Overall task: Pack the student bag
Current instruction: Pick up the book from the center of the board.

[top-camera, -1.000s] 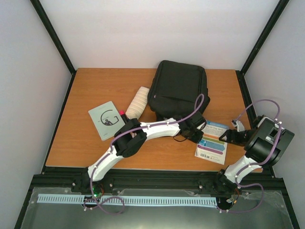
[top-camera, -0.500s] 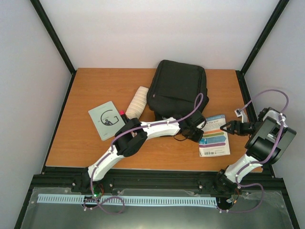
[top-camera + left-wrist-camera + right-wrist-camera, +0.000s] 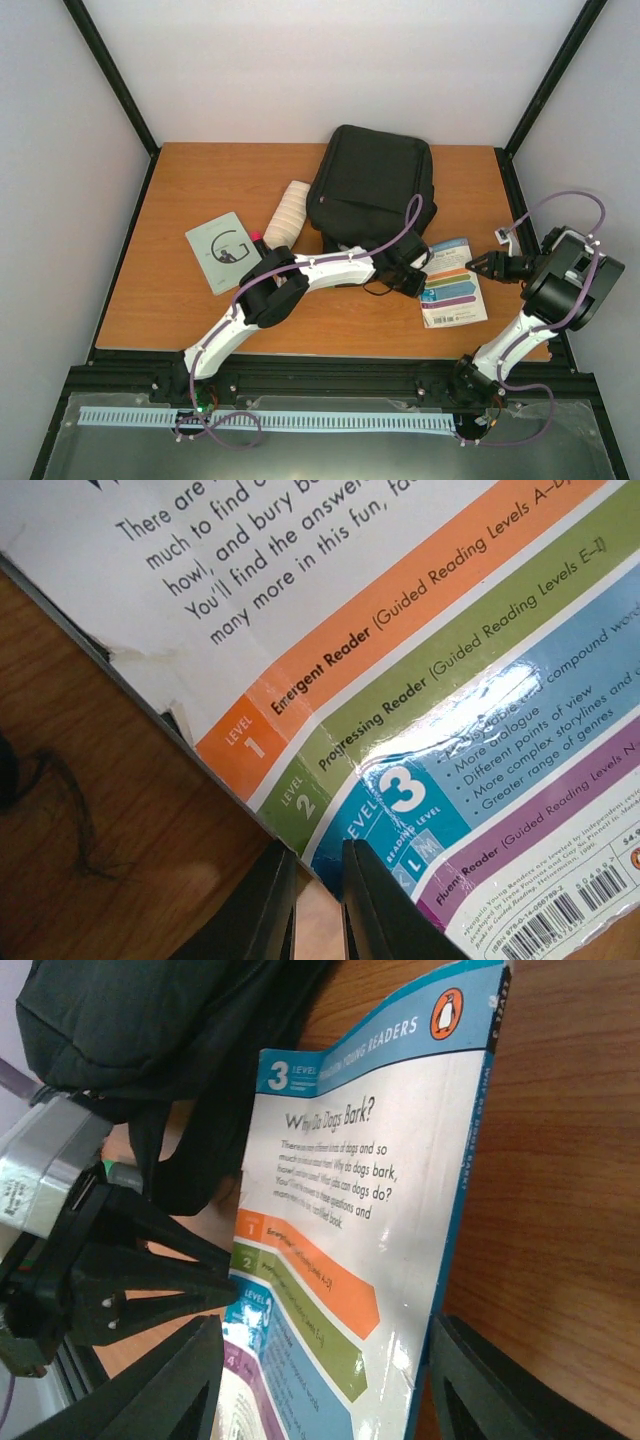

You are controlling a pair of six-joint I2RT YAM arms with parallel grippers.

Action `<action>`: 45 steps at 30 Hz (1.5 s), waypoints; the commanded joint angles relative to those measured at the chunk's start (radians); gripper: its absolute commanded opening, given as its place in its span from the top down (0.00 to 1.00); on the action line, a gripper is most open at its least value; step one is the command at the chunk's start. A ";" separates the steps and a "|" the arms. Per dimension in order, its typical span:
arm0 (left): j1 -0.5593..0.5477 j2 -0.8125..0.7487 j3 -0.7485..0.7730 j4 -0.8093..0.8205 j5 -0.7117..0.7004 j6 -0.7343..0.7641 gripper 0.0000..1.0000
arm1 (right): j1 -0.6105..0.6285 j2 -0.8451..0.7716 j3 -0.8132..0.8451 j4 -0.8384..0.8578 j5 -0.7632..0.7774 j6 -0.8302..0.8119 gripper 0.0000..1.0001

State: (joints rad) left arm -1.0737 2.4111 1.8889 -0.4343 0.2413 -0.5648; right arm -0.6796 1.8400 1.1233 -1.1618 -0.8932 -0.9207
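The student bag (image 3: 370,190), a black backpack, lies at the back middle of the table; its dark fabric (image 3: 150,1020) fills the top left of the right wrist view. A thin reading-level book (image 3: 452,285) lies back cover up, right of the bag. My left gripper (image 3: 428,272) pinches the book's left edge (image 3: 420,630) at the blue "3" band, jaws nearly together (image 3: 318,880). My right gripper (image 3: 478,264) hovers over the book's right side. Its jaws (image 3: 325,1380) are open and straddle the cover (image 3: 360,1220).
A grey-green notebook (image 3: 222,250) with a large "G" lies at left. A beige roll (image 3: 288,212) and a small pink item (image 3: 256,236) sit between it and the bag. Black frame posts edge the table on both sides.
The book has turned and slid up and to the right. The right gripper has moved up along its right side and narrowed. The left arm has barely moved.
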 commanded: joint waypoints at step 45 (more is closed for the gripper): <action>0.023 -0.538 -0.457 0.061 -0.099 0.096 0.22 | 0.161 -0.403 0.205 -0.118 -0.109 0.171 0.97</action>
State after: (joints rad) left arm -1.0725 2.0129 1.4834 -0.3496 0.2054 -0.5049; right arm -0.5873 1.4563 1.2724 -1.2495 -0.8734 -0.7773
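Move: My left fingers are already at the book's left edge, with the middle of the book some 7 cm to my left hand's right and about level with it in reach. From my open right hand, the book's middle is roughly 4 cm left, 5 cm back and 5 cm below. From my left hand, the black bag's middle is around 26 cm ahead and 11 cm left, and the green marker about 20 cm left and nearly level with it. My left hand keeps the book's left edge steady, while my right hand dips slightly and slides about 4 cm left over the right edge, closes on the spine and lifts some 14 cm almost straight up, tilting back its wrist roughly 30 degrees. Once the right grip is shutting, my left fingers open, let go of the edge and back off leftward and up, drawing slightly back. ##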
